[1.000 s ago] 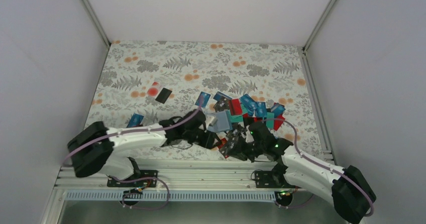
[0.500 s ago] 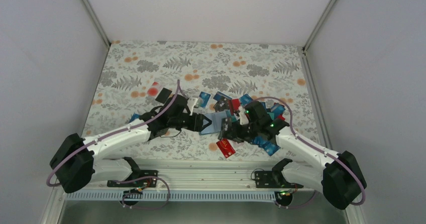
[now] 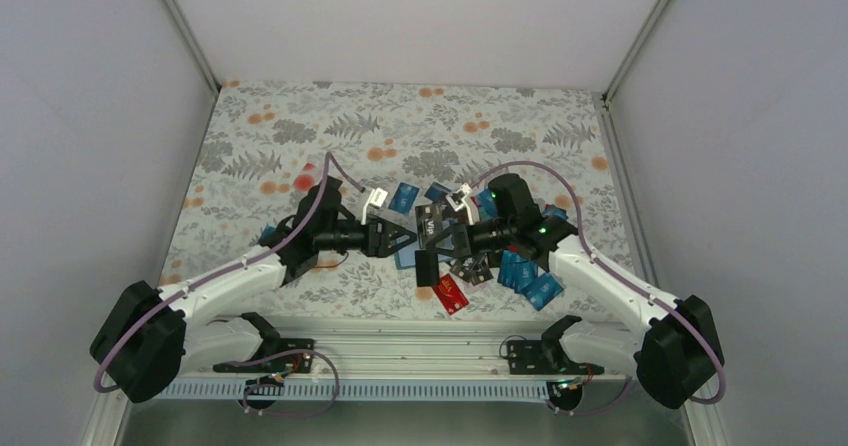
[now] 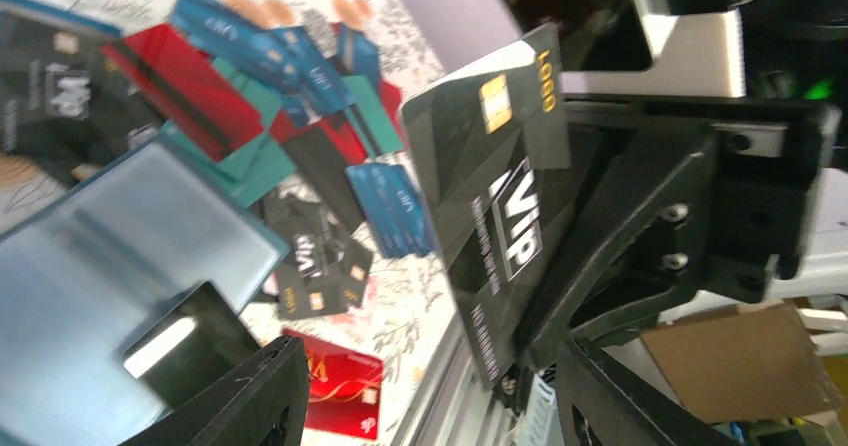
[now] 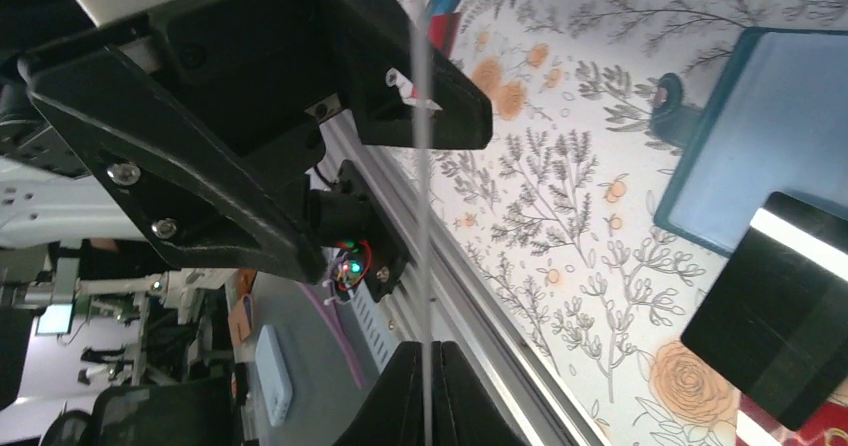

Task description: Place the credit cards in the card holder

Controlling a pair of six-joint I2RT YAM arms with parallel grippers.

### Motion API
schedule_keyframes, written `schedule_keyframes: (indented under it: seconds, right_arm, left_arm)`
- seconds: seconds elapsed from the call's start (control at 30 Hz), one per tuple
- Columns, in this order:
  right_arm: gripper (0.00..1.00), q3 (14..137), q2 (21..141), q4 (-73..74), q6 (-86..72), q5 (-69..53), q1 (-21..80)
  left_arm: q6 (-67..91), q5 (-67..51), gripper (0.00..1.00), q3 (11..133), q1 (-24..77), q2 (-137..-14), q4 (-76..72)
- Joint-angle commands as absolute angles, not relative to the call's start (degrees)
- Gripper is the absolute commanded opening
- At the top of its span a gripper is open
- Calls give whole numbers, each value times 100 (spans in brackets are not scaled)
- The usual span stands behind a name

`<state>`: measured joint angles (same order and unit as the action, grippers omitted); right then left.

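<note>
My right gripper (image 3: 443,236) (image 5: 428,354) is shut on a black VIP credit card (image 4: 500,196), which it holds upright above the table; in the right wrist view the card is only a thin edge (image 5: 425,166). My left gripper (image 3: 396,238) (image 4: 430,358) faces that card from the left, open, with nothing between its fingers. The card holder (image 4: 120,256) (image 5: 735,156) lies open on the table below, light blue inside, and another black card (image 4: 185,341) (image 5: 790,311) rests on its corner. Several more credit cards (image 4: 290,76) (image 3: 522,269) lie piled to the right, with a red card (image 3: 450,293) near the front.
The flowered tablecloth (image 3: 300,136) ends at an aluminium rail (image 3: 400,331) along the near edge. White walls close in the back and both sides. A blue card (image 3: 268,234) lies alone under the left arm, and another blue card (image 3: 403,197) lies behind the grippers.
Both arms moved away from the near edge toward the table's middle. The left gripper opened wider. The right gripper rose with the black card and now faces the left one.
</note>
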<state>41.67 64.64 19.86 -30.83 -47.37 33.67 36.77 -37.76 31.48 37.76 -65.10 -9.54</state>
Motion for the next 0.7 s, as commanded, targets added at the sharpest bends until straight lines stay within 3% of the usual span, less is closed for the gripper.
schedule_keyframes:
  seconds: [0.0,0.13,0.27,0.4,0.47,0.53,0.6,0.63,0.67]
  right_arm:
    - [4,4299,6437,1690,-2789,-5432,3331]
    - [4,4271,6417,1479,-2794,-5797,3336]
    - [4,4269,6381,1376,-2733,-5964,3338]
    - [4,4297,6435,1382,-2645,-6013,3340]
    - [4,4346,6471,1444,-2568,-5985,3338]
    - [17,4515,6509,1659,-2465,-5804,3337]
    - [51,4650,6486,1829,-2414,-5389,3326]
    - [61,4691,6460,1885,-2409,-5154,3296]
    - [65,4705,6445,1875,-2438,-5031,3240]
  left_arm:
    - [3878,-4337,62,2992,3758,-6383,-2054]
    - [4045,-4516,60,2948,3754,-6539,-2510]
    - [4196,-4574,51,2989,3758,-6705,-2820]
    - [4323,-4649,25,2998,3769,-6804,-3118]
    - [4345,-4634,6,3009,3769,-6816,-3120]
    - [4350,-4600,3,3007,3766,-6812,-3092]
    - [4362,-4544,2,3011,3764,-6756,-3044]
    - [4349,-4511,2,3015,3766,-6722,-2991]
    - [4340,-4478,2,3015,3764,-6676,-2942]
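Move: The VIP card, held nearly flat and reaching forward from the right hand's shut fingers, has its middle about 3 cm ahead of that hand and 1 cm to its left. From the open left hand the card lies about 3 cm ahead, 4 cm right and 2 cm above. From the left hand, the open card holder is 3 cm ahead, 3 cm right and some 17 cm below, with a black card across its near edge, about 3 cm back and 3 cm right. The VIP card changes hands in mid-air: the right hand lifts it about 3 cm and eases it slightly back while the left rises some 4 cm and edges right towards it, rolling around 15 degrees. The left fingers then shut on the card from over half open, and the right ones part to about half, letting go. ##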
